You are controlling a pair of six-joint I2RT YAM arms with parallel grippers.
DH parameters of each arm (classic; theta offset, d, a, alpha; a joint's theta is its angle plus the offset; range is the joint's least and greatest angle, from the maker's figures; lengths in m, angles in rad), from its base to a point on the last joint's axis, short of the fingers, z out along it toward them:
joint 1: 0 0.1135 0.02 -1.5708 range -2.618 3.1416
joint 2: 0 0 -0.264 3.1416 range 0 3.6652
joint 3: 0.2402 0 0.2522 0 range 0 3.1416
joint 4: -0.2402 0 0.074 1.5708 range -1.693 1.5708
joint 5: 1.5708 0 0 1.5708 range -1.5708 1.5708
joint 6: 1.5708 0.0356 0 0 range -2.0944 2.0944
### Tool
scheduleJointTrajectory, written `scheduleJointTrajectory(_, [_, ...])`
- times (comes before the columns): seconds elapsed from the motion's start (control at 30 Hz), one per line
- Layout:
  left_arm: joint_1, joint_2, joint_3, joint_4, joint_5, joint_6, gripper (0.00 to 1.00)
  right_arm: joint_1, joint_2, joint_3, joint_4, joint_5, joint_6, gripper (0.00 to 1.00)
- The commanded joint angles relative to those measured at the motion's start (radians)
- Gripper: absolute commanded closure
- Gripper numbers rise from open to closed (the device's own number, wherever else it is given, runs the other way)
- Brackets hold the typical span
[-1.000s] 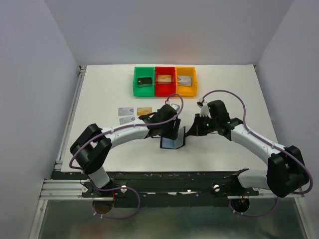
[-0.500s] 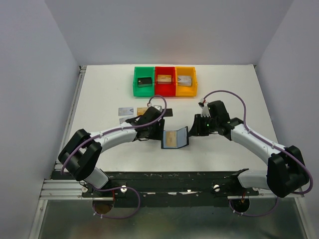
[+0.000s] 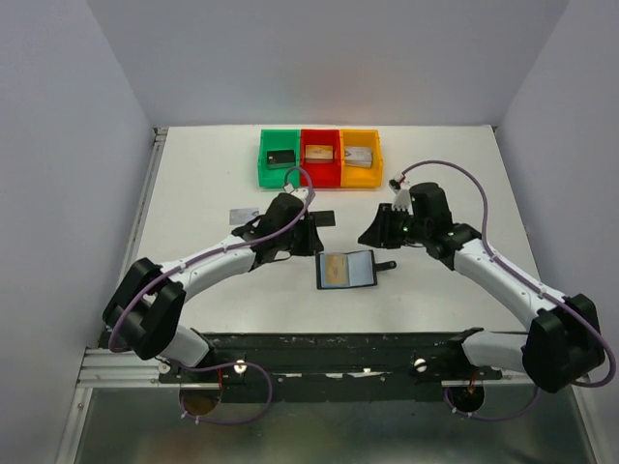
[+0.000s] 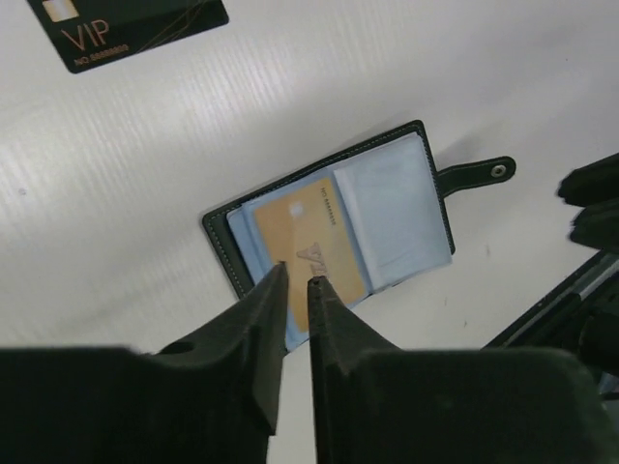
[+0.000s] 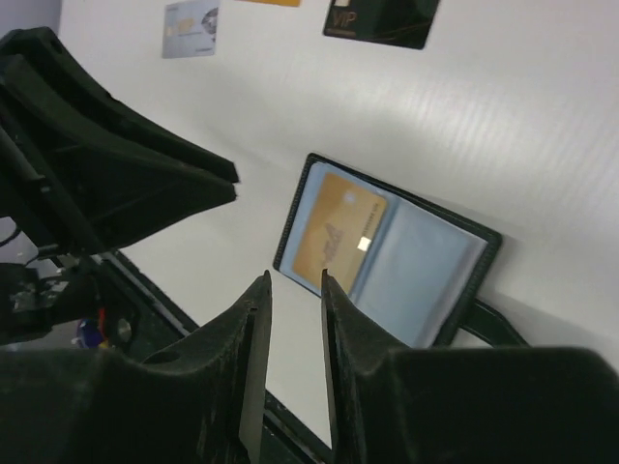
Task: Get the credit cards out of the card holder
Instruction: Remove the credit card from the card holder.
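The card holder [image 3: 360, 272] lies open and flat on the table, blue-grey lining up, strap to the right. One tan-gold credit card [image 3: 336, 270] sits in its left slot [image 4: 308, 242] [image 5: 338, 242]. A black credit card [image 3: 325, 218] [image 4: 131, 29] and a silver one [image 3: 242, 215] [image 5: 191, 27] lie loose behind it. My left gripper [image 3: 306, 241] [image 4: 297, 277] hovers just left of the holder, jaws a narrow gap apart and empty. My right gripper [image 3: 371, 235] [image 5: 295, 277] hangs behind the holder's right half, open and empty.
Green [image 3: 263, 172], red [image 3: 320, 180] and yellow [image 3: 377, 166] bins stand in a row at the back, each with cards inside. The dark rail of the table's front edge [image 3: 338, 340] runs well in front of the holder.
The right gripper opened, let go of the upright holder and drew back; the holder fell flat and open. The left gripper pulled away to the back left and narrowed its jaws.
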Motion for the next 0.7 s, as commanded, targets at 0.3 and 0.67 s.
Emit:
scheduleJointTrajectory(0.3, [0.003, 0.176, 0.002, 0.133, 0.144, -0.059, 0.90, 0.063, 0.333, -0.081, 0.340, -0.210, 0.160, 0.68])
scheduleJointTrajectory(0.67, [0.003, 0.231, 0.009, 0.113, 0.112, -0.065, 0.96, 0.063, 0.433, -0.123, 0.407, -0.221, 0.180, 0.67])
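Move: The gold card lies in the open card holder, about 8 cm to the right hand's left, level with it and 12 cm below; the black card is some 14 cm ahead, 10 cm left, and the holder's strap 7 cm right, level. From the left hand the gold card is 6 cm right, level and 7 cm below, with the black card about 14 cm ahead and 3 cm right. Both hands sink towards the gold card: right about 10 cm, going leftward; left about 6, closing fingers. ##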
